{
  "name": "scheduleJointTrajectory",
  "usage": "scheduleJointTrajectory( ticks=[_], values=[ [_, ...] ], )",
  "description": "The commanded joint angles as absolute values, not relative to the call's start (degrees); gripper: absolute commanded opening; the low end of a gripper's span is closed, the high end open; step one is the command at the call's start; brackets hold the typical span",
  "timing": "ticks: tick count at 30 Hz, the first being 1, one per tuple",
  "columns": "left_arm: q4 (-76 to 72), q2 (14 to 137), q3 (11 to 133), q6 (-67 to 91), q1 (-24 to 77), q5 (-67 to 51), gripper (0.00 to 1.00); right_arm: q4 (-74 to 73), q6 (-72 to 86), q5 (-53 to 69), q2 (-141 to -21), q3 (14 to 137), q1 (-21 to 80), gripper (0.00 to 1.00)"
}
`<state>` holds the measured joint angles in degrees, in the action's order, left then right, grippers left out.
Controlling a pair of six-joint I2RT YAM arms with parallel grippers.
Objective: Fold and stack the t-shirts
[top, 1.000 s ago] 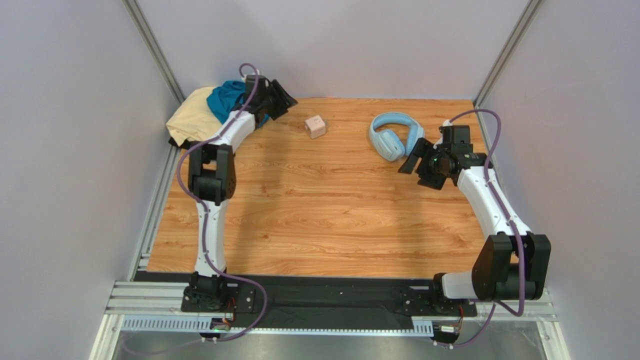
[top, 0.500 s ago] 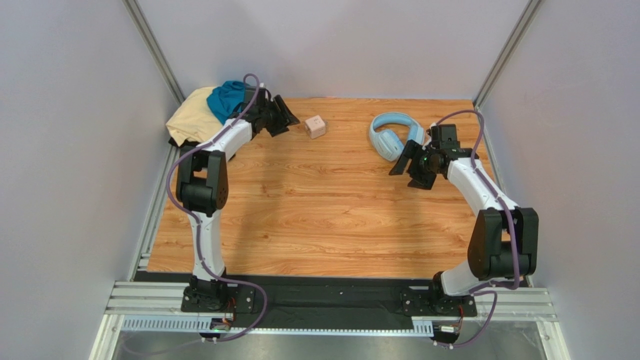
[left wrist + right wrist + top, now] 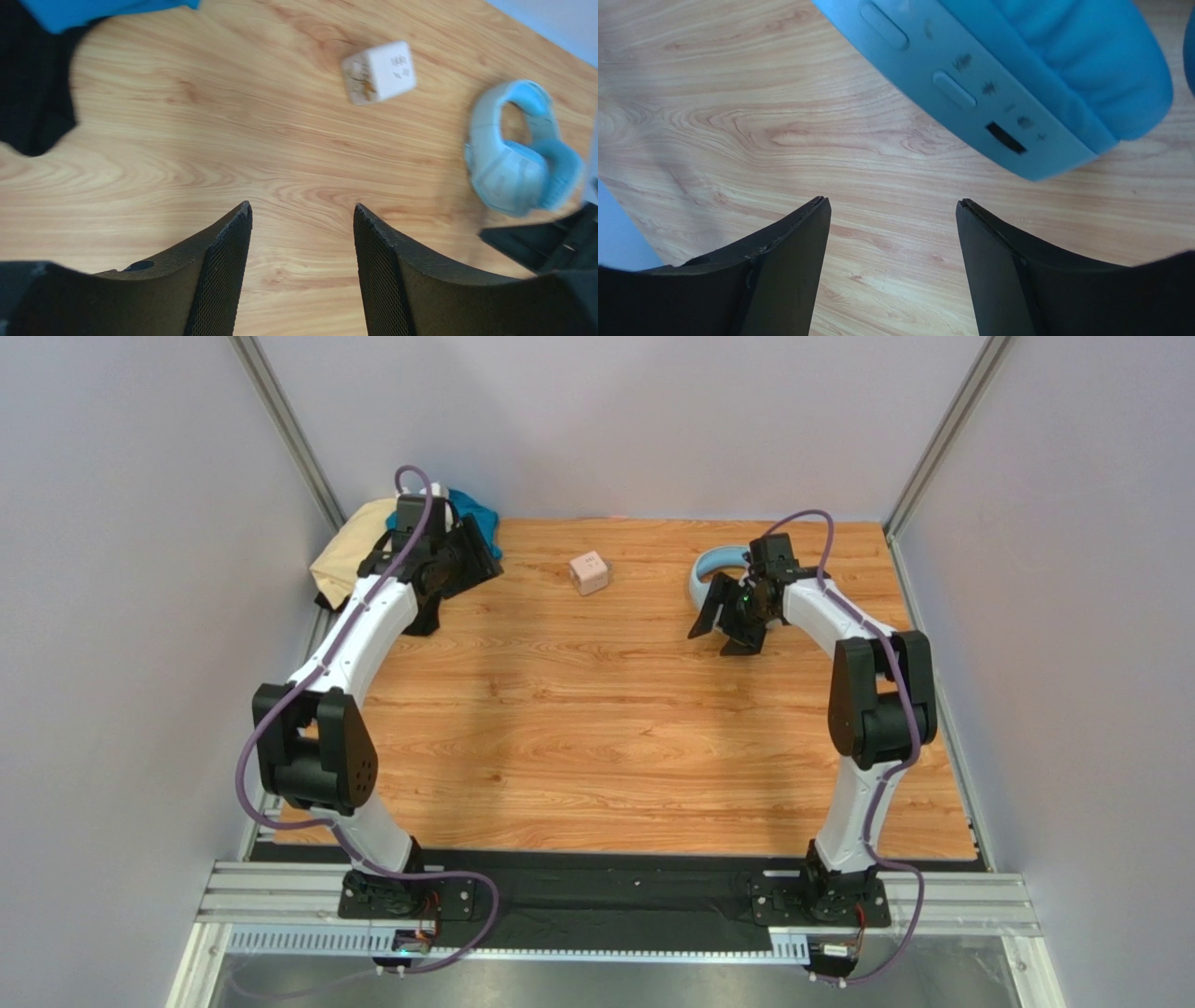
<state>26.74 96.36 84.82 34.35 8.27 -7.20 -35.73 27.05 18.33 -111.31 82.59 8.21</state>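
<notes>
The t-shirts lie heaped in the back left corner. In the top view the pale tan t-shirt (image 3: 341, 557) is on the left and the teal-blue t-shirt (image 3: 477, 514) peeks out behind my left arm. The left wrist view has the teal-blue t-shirt (image 3: 91, 8) and the black t-shirt (image 3: 31, 91) at its upper left. My left gripper (image 3: 474, 564) (image 3: 300, 210) hangs open at the pile's right edge, bare wood between its fingers. Also open, my right gripper (image 3: 718, 630) (image 3: 891, 203) sits just in front of the headphones, holding nothing.
Light-blue headphones (image 3: 713, 567) (image 3: 516, 164) (image 3: 1018, 77) lie at the back right, close to my right fingertips. A small pink cube (image 3: 589, 571) (image 3: 379, 71) stands at the back middle. Grey walls with metal posts close off the back and both sides.
My left gripper has drawn back left from near the cube to the pile's edge. My right gripper has moved left and further back, up to the headphones. Both stayed open.
</notes>
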Motion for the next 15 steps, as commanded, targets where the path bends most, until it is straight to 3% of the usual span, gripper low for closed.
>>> scheduleJointTrajectory(
  ticks=[1,9,15],
  values=[
    [31.91,97.82,84.64,30.85,8.26,7.28,0.63,-35.6,28.56,21.09,-111.97,87.45,8.09,0.71],
    [30.15,105.02,91.93,36.38,5.89,7.99,0.64,-32.34,27.43,18.11,-104.96,79.9,8.0,0.72],
    [30.49,116.97,100.44,36.12,5.89,10.71,0.61,-32.08,26.1,18.37,-99.07,75.25,7.12,0.73]
  ],
)
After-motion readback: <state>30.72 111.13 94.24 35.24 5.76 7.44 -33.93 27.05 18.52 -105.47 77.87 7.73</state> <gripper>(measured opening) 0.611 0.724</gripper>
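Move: The blue t-shirt lies roughly 21 cm ahead of the left hand, 9 cm to its left and 18 cm below. From that hand, the black t-shirt is about 7 cm ahead and 14 left, the yellow one 18 ahead and 21 left, and the small box 14 ahead and 15 right, all similarly low. From the right hand, the blue t-shirt is about 26 cm ahead, 45 left and 5 below. Down about 7 cm and left some 6, then increasingly forward, the left hand swings in towards the blue t-shirt, turning about 15 degrees counter-clockwise while its left side rises a little. Its fingers stay open and touch nothing yet. The right hand, open too, edges forward, then draws back about 2.5 cm beside the headphones, ending slightly higher. ##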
